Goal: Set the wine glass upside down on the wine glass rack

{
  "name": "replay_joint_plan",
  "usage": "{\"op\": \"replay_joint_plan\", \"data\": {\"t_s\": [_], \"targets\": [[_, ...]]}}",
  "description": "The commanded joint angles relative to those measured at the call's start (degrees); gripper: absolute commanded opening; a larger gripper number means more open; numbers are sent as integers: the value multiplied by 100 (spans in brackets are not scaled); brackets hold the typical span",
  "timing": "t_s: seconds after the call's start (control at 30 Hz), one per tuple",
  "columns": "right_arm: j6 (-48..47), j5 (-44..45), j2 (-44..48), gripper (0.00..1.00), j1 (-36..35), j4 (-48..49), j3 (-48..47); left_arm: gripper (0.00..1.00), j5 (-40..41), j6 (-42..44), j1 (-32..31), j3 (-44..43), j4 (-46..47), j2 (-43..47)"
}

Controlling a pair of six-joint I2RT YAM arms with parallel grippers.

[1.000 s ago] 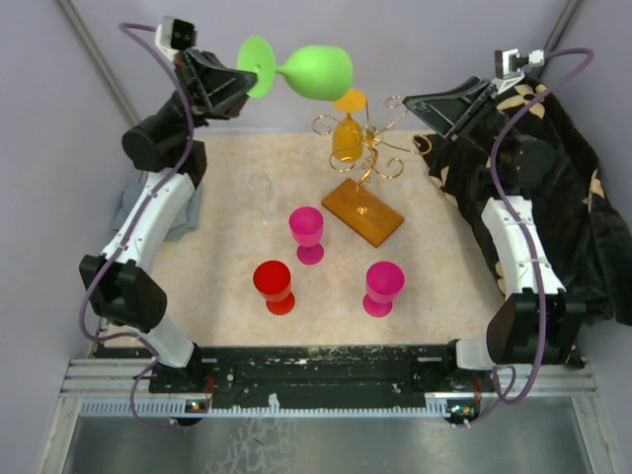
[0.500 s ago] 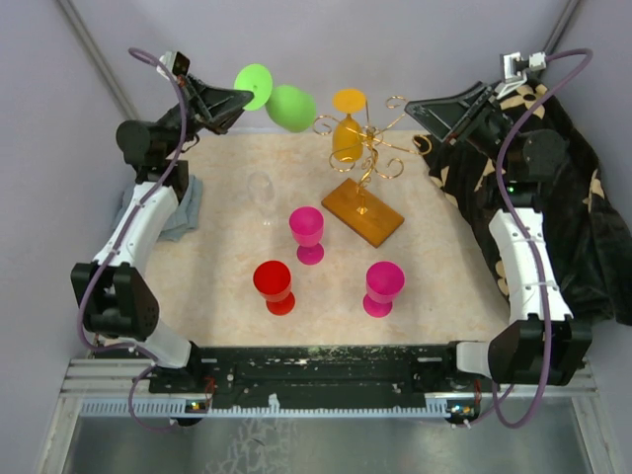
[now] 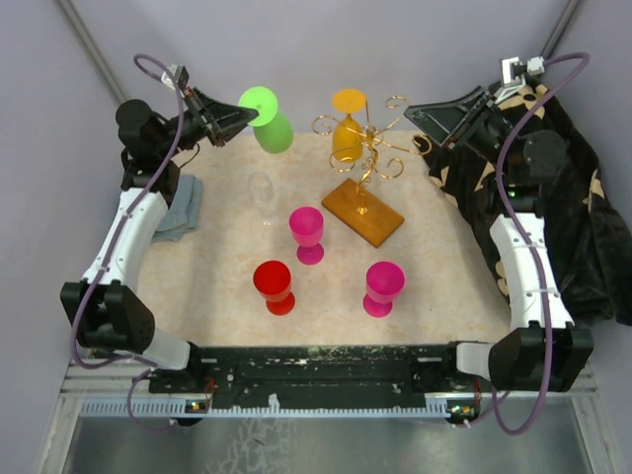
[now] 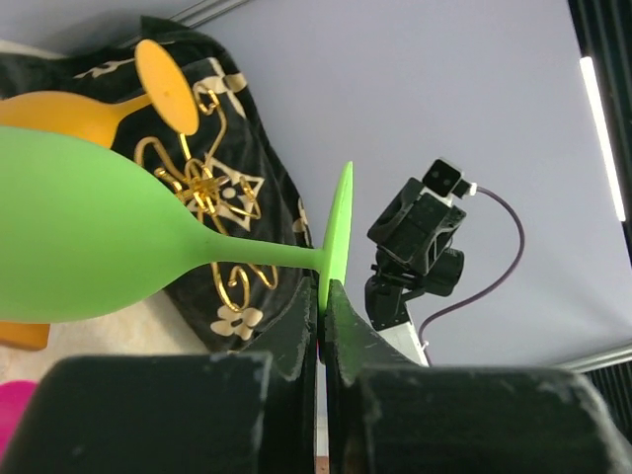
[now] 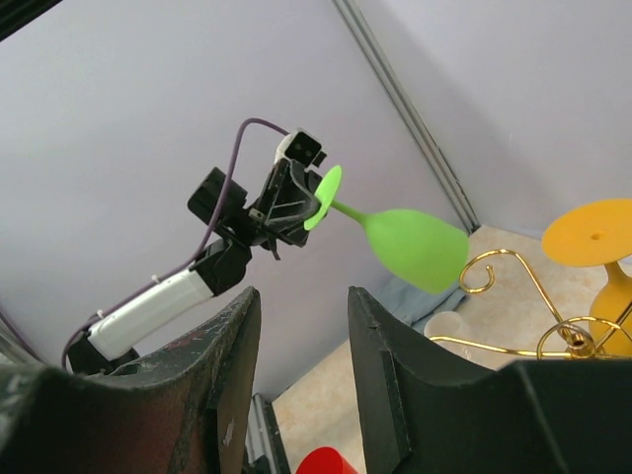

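Observation:
My left gripper (image 3: 240, 116) is shut on the foot rim of a green wine glass (image 3: 267, 120), which hangs in the air at the back left, bowl tilted downward. In the left wrist view the thin green foot (image 4: 336, 232) is pinched between the jaws of the left gripper (image 4: 323, 296), and the bowl (image 4: 89, 237) reaches left. The wine glass rack (image 3: 366, 150) stands right of it on its amber base (image 3: 377, 222). An orange glass (image 3: 347, 136) hangs upside down on it. My right gripper (image 3: 420, 110) is open and empty, raised right of the rack.
On the mat stand a clear glass (image 3: 261, 193), two magenta goblets (image 3: 307, 232) (image 3: 383, 286) and a red one (image 3: 274, 286). A dark patterned cloth (image 3: 578, 197) is draped at the right, and a grey-blue cloth (image 3: 183, 209) lies at the left.
The left arm has drawn the green glass left and lower, away from the rack, turning its bowl from sideways to downward. The right arm has hardly moved.

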State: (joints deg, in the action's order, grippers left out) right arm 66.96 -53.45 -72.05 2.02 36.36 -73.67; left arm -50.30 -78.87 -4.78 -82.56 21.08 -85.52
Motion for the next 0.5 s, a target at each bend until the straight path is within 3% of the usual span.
{"op": "replay_joint_plan", "data": {"t_s": [0.0, 0.47], "targets": [[-154, 105, 209, 41, 0, 81, 0, 0, -14, 415, -86, 101, -591, -71], [-307, 168, 207, 41, 1, -203, -33, 0, -159, 643, -860, -460, -1094, -944]]}}
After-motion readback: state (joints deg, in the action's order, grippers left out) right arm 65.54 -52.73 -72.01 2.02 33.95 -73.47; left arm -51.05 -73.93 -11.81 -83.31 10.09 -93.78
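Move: Just off the rack's left side, the left hand still holds the green wine glass foot-up; the rack's free left hook lies about 12 cm to this hand's right, 5 cm ahead and 11 cm below. The yellow glass hangs about 17 cm right, 9 cm ahead and 17 cm below, and the rack's centre is some 21 cm right, 5 cm ahead and 12 cm below. From the idle right hand, that left hook is about 19 cm left, 12 cm ahead and 15 cm below. Lowering the green glass by about 9 cm, the left hand soon swings right as well, 5 to 6 cm, carrying the glass towards the rack's left hook and speeding up on the way. The fingers tip down some 15 degrees and turn slightly clockwise, still pinching the edge of the upturned foot. ##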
